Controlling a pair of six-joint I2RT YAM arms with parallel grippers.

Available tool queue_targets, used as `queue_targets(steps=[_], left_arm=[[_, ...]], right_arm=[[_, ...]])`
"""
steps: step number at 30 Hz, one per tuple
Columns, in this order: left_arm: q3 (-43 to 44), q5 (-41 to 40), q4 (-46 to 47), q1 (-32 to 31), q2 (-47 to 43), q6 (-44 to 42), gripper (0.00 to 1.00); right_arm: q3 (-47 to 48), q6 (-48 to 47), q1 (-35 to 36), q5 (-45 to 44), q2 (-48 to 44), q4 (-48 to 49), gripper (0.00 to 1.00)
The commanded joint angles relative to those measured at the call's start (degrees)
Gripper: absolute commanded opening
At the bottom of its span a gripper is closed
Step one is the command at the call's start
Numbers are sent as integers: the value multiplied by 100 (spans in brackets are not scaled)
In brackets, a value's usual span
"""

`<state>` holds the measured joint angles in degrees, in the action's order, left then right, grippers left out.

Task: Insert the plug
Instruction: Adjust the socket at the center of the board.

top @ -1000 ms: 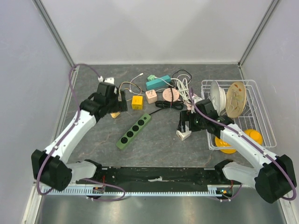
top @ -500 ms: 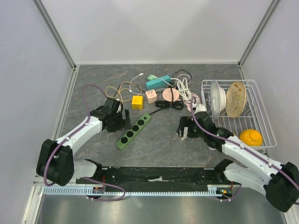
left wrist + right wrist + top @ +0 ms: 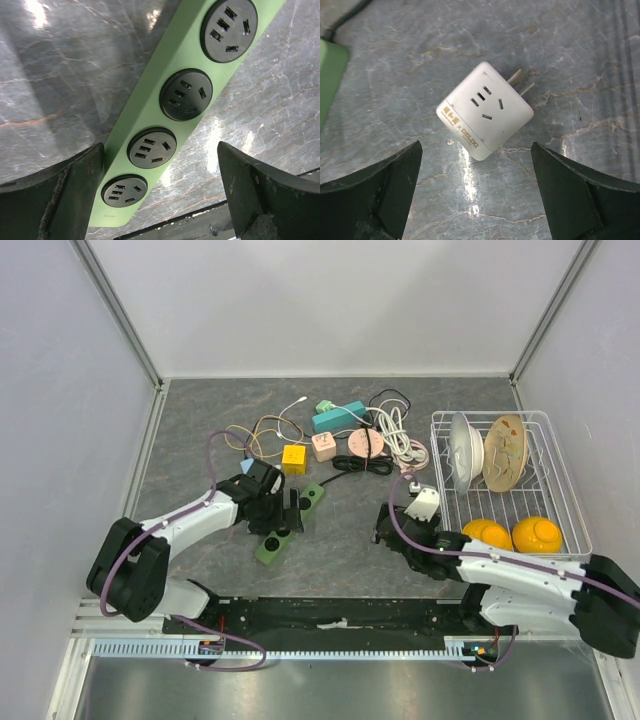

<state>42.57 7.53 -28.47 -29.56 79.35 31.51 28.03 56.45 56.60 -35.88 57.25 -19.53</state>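
The plug (image 3: 485, 117) is a white cube adapter with two metal prongs, lying on the grey table with its socket face up. My right gripper (image 3: 475, 150) hangs open just above it, one finger on each side, touching nothing. The green power strip (image 3: 170, 115) lies diagonally and shows several round black sockets. My left gripper (image 3: 160, 150) is open over the strip's near end, with its left finger by the strip's edge. From above, the left gripper (image 3: 283, 512) covers the middle of the strip (image 3: 270, 548). The right gripper (image 3: 383, 528) hides the plug.
A white wire dish rack (image 3: 560, 530) at the right holds plates and yellow bowls. Behind the strip lie a yellow cube (image 3: 293, 458), a pink cube (image 3: 323, 446), a teal box (image 3: 338, 417), a pink disc (image 3: 365, 443) and coiled cables (image 3: 400, 430). The strip's far end (image 3: 327, 75) and black cord show left of the plug.
The left gripper swung right and toward the near edge, ending over the power strip. The right arm folded down and drew nearer over the plug. Both grippers stayed open.
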Motion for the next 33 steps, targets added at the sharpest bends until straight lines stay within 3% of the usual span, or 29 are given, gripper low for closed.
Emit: queue_targets(steps=[1,14,23,29,33], left_arm=[[85,398,342,-348,71,593,99],[340,557,474,-762,37,954,99],[305,135,78,-753,-728,848,99],[375,-32,26,-744,-1114,805,99],[393,-24,17,-709,-1334,673,99]], right_arm=[[562,1210,343,-1087,663,-463,98],[1081,2432,449,-1782,2350,-446,90],[1292,2354,484,-2046,2958,-446,79],[1363,1994,475,-2265,3011,-298,59],[1215,479,527,-2187,2748,395,24]])
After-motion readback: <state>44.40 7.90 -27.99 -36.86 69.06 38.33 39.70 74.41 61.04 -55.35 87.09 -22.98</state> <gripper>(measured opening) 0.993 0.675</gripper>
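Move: The green socket strip slants just under the open left hand, its middle roughly 3 cm ahead, 3 cm to the right and 2 cm lower; the yellow block is about 14 cm farther out than that middle. For the right hand, the white plug lies about 5 cm ahead, in line and 4 cm below, with the dish rack's middle some 25 cm right of the plug and 8 cm farther out. Left hand pushes the socket about 4 cm right, then rises; right reaches forward-down and pinches the white plug. ##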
